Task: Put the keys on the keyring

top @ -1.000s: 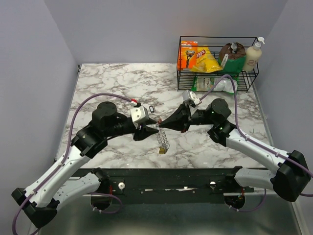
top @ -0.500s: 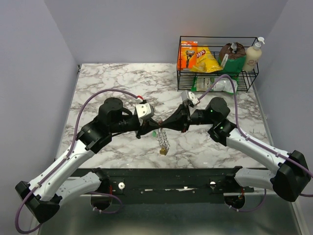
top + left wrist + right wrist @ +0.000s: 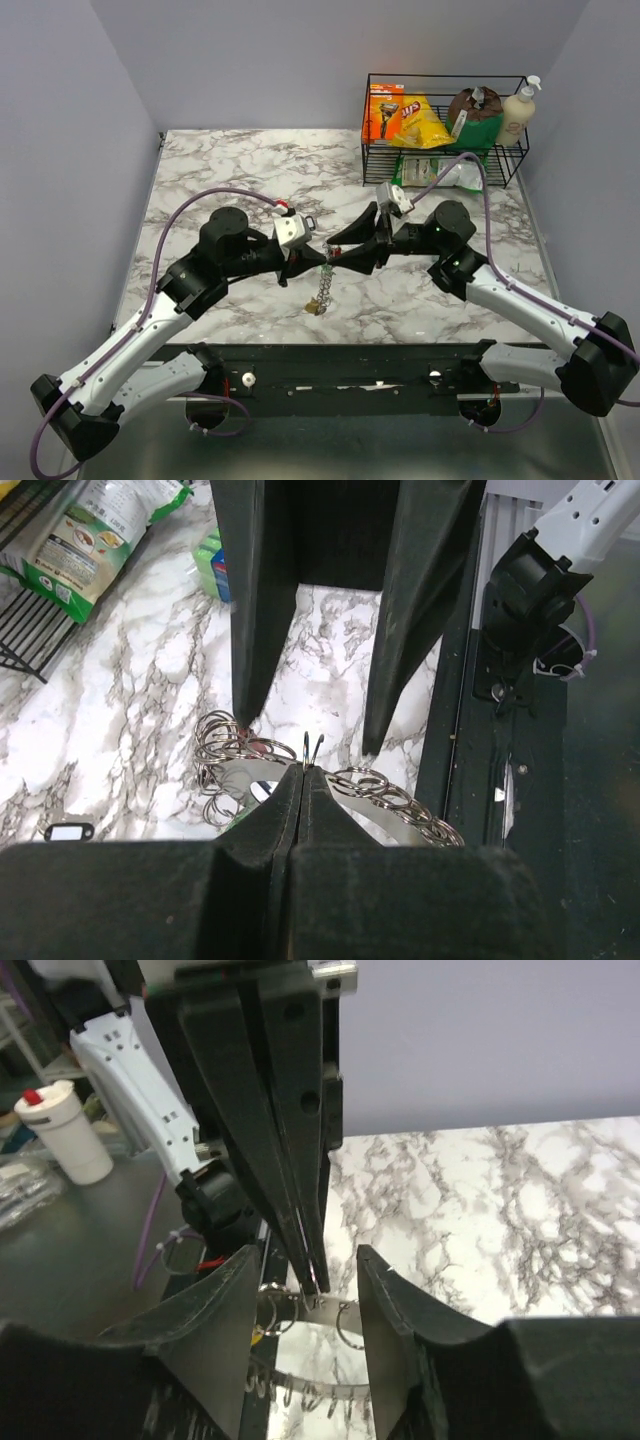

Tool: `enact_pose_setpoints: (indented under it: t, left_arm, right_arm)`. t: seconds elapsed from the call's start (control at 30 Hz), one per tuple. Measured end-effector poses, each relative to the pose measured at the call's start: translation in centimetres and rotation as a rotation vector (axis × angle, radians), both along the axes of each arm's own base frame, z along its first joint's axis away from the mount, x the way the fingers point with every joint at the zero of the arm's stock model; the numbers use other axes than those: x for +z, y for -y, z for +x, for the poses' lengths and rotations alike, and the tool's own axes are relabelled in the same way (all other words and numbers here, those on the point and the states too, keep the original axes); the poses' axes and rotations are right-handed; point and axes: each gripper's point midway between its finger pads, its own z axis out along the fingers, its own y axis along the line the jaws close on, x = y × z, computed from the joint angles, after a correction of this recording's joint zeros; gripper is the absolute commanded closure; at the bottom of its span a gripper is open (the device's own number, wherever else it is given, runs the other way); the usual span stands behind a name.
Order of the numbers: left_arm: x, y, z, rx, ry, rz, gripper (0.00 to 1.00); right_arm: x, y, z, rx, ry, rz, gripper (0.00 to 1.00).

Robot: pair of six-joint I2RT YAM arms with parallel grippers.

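Observation:
The keyring (image 3: 322,288) is a silvery band strung with small wire loops, and it hangs over the marble between the two arms with a yellow-gold piece (image 3: 315,308) at its low end. My left gripper (image 3: 316,261) is shut on the band's upper edge; its closed tips (image 3: 300,772) pinch the keyring (image 3: 400,802). My right gripper (image 3: 332,250) faces it, open, its fingers (image 3: 225,1305) straddling the keyring (image 3: 322,1312) without touching it. Of the keys, only a reddish bit (image 3: 248,745) shows among the loops; the rest are hidden.
A small dark oval clip (image 3: 309,222) lies on the marble behind the grippers. A black wire basket (image 3: 372,130) with snack bags, a razor pack and a lotion bottle stands at the back right. The table's near edge and the arm bases run just in front of the hanging ring.
My left gripper closed onto the keyring. My right gripper opened and let go of it. The hanging ring swung slightly left.

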Motion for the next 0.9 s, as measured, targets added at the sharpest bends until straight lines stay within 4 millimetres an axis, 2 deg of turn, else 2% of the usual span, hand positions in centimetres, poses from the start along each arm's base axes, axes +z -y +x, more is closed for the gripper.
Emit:
enact_pose_setpoints:
  t: [0.03, 0.13, 0.2, 0.23, 0.33, 0.47, 0.63, 0.7, 0.9]
  left_arm:
    - [-0.3, 0.0, 0.0, 0.004, -0.003, -0.010, 1.00]
    - [-1.4, 0.0, -0.1, 0.019, -0.017, -0.048, 1.00]
    - [-2.2, 0.0, -0.2, 0.029, -0.024, -0.072, 1.00]
    - [-2.6, 0.0, -0.2, 0.036, -0.029, -0.085, 1.00]
    - [-3.2, -0.1, -0.1, 0.056, -0.031, -0.121, 1.00]
    - [-2.6, -0.5, 0.1, 0.090, -0.005, -0.167, 1.00]
    - [-0.5, -1.9, 0.8, 0.177, 0.074, -0.219, 1.00]
    - [0.1, -2.6, 1.1, 0.221, 0.102, -0.229, 1.00]
    - [0.4, -5.3, 2.5, 0.388, 0.137, -0.199, 1.00]
  right_arm:
    - [0.4, 0.2, 0.1, -0.017, 0.001, 0.012, 0.26]
    - [1.7, 1.0, 0.2, -0.078, 0.025, 0.057, 0.13]
    - [2.4, 1.5, 0.3, -0.124, 0.038, 0.087, 0.11]
    - [2.7, 1.8, 0.4, -0.145, 0.044, 0.100, 0.06]
    - [3.0, 2.4, 0.9, -0.200, 0.043, 0.123, 0.04]
    - [2.7, 2.8, 2.0, -0.263, 0.015, 0.131, 0.02]
    - [1.5, 3.7, 4.4, -0.349, -0.060, 0.119, 0.00]
    - [0.5, 4.1, 6.1, -0.395, -0.116, 0.108, 0.00]
    - [-4.6, 5.1, 11.7, -0.509, -0.340, 0.024, 0.00]
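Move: My right hand, just half open beside my left fingertips, heads for the small black key tag lying on the marble: about 24 cm ahead of it, 5 cm to its left and some 28 cm below. The keyring hangs about 6 cm beneath that hand, roughly 2 cm to its left and 1 cm back. From my left hand, which pinches the ring, the tag is some 24 cm ahead, 3 cm left and 27 cm down. I spread my right fingers from half to fully open as I back that hand off right and up about 3 cm, clear of the ring; then I sweep it forward and down towards the black tag, some 12 cm forward in all, turning it clockwise about 30 degrees and tipping it down. My left hand keeps its pinch on the ring, dips 3 cm, comes back up and swings left about 5 cm and slightly forward, turning counter-clockwise. ##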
